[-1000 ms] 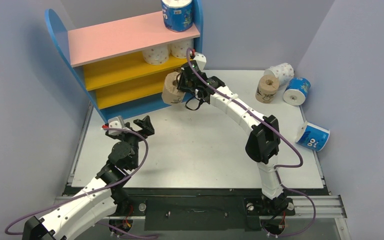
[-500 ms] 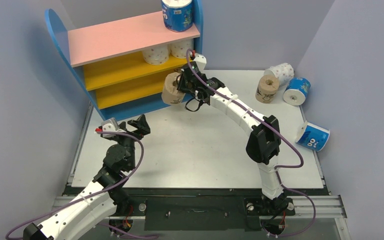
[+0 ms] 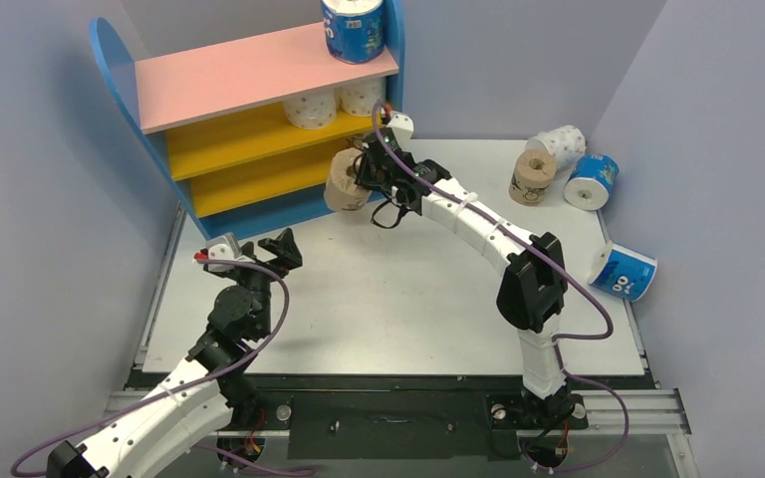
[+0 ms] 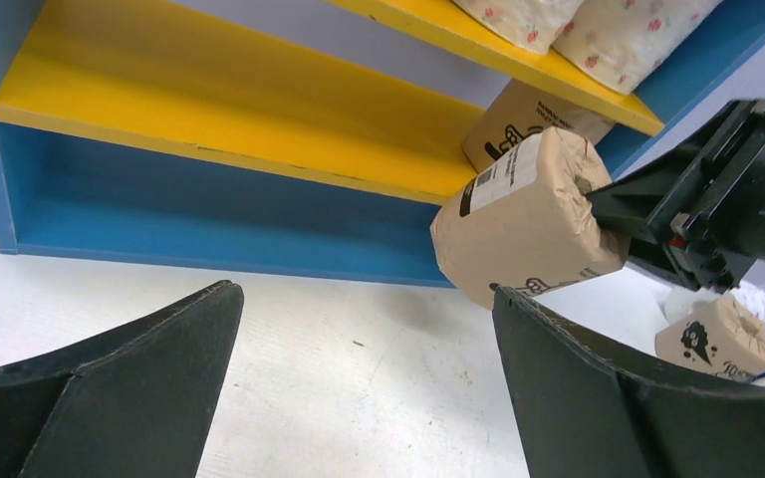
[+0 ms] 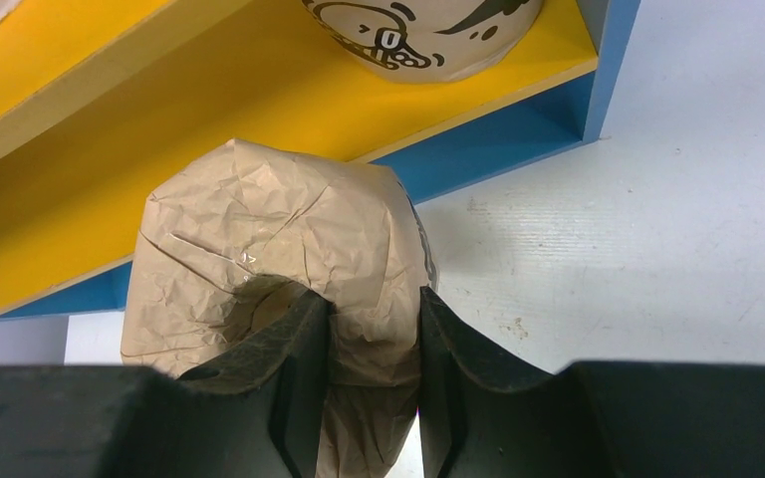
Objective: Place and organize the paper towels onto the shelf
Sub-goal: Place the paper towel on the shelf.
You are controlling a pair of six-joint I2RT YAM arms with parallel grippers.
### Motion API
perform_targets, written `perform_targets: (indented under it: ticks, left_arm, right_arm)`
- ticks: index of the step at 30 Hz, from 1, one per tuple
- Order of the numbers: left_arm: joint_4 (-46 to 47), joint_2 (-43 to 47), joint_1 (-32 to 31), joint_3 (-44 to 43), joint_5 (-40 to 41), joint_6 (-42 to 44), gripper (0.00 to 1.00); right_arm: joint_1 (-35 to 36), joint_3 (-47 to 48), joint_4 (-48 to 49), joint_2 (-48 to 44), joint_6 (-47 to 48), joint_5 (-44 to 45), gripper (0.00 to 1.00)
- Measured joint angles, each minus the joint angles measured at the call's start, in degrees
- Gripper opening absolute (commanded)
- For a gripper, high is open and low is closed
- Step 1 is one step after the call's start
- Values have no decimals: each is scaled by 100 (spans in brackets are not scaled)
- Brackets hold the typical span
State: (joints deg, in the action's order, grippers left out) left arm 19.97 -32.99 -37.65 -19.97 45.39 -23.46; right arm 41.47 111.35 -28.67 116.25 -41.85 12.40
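Note:
My right gripper [image 3: 366, 169] is shut on a tan paper towel roll [image 3: 345, 182], one finger inside its core and one outside. It holds the roll in the air just in front of the shelf [image 3: 249, 75], near the lower yellow board. The right wrist view shows the held roll [image 5: 269, 229] in that gripper [image 5: 374, 319], with another tan roll [image 5: 423, 35] standing on the lower yellow board. Two white dotted rolls [image 3: 311, 108] sit on the upper yellow board, and a blue roll [image 3: 354, 28] on the pink top. My left gripper [image 3: 284, 244] is open and holds nothing, well above the table before the shelf's base.
Loose rolls lie at the table's far right: a tan one [image 3: 532, 176], a white one [image 3: 558, 144] and two blue ones [image 3: 592, 180] [image 3: 625, 271]. Grey walls close in on all sides. The shelf's blue side panel [image 3: 110, 60] stands at the far left.
The right gripper has kept the tan roll about where it was. The left arm has barely moved, its gripper still open.

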Motion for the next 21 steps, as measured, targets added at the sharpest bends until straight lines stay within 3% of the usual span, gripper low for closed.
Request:
perform_targets:
  ticks: [12, 21]
  left_arm:
    - [142, -730, 109, -175, -1110, 166, 96]
    - [321, -809, 269, -258, -1335, 166, 96]
  right_arm:
    - [37, -92, -37, -319, 26, 24, 27]
    - [35, 420, -267, -278, 79, 26, 28]
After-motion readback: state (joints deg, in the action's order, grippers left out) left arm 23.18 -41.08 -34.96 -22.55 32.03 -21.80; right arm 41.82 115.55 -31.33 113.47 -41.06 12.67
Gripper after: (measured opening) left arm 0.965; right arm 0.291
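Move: The right hand grips the kraft towel by its end rim, its middle about 4 cm to the left, 2 cm ahead and 4 cm below. Its free spot on the lower yellow shelf lies roughly 8 cm ahead, 10 cm left and 10 cm below; the shelved kraft towel stands about 11 cm straight ahead, 5 cm below, and the left floral towel about 12 cm ahead, 9 cm left, 10 cm above. From the open left hand the held towel is some 14 cm ahead, 11 cm right and 3 cm below. Keeping its pinch on the rim of the kraft towel, the right hand lifts it about 5 cm almost straight up in front of the lower yellow shelf, drawing back barely a centimetre and tipping its fingers up only slightly. Meanwhile the empty left hand, fingers still wide open, swings some 4 cm to the right and 2 cm forward towards the held towel, turning about 10 degrees clockwise, and stops short of it. ##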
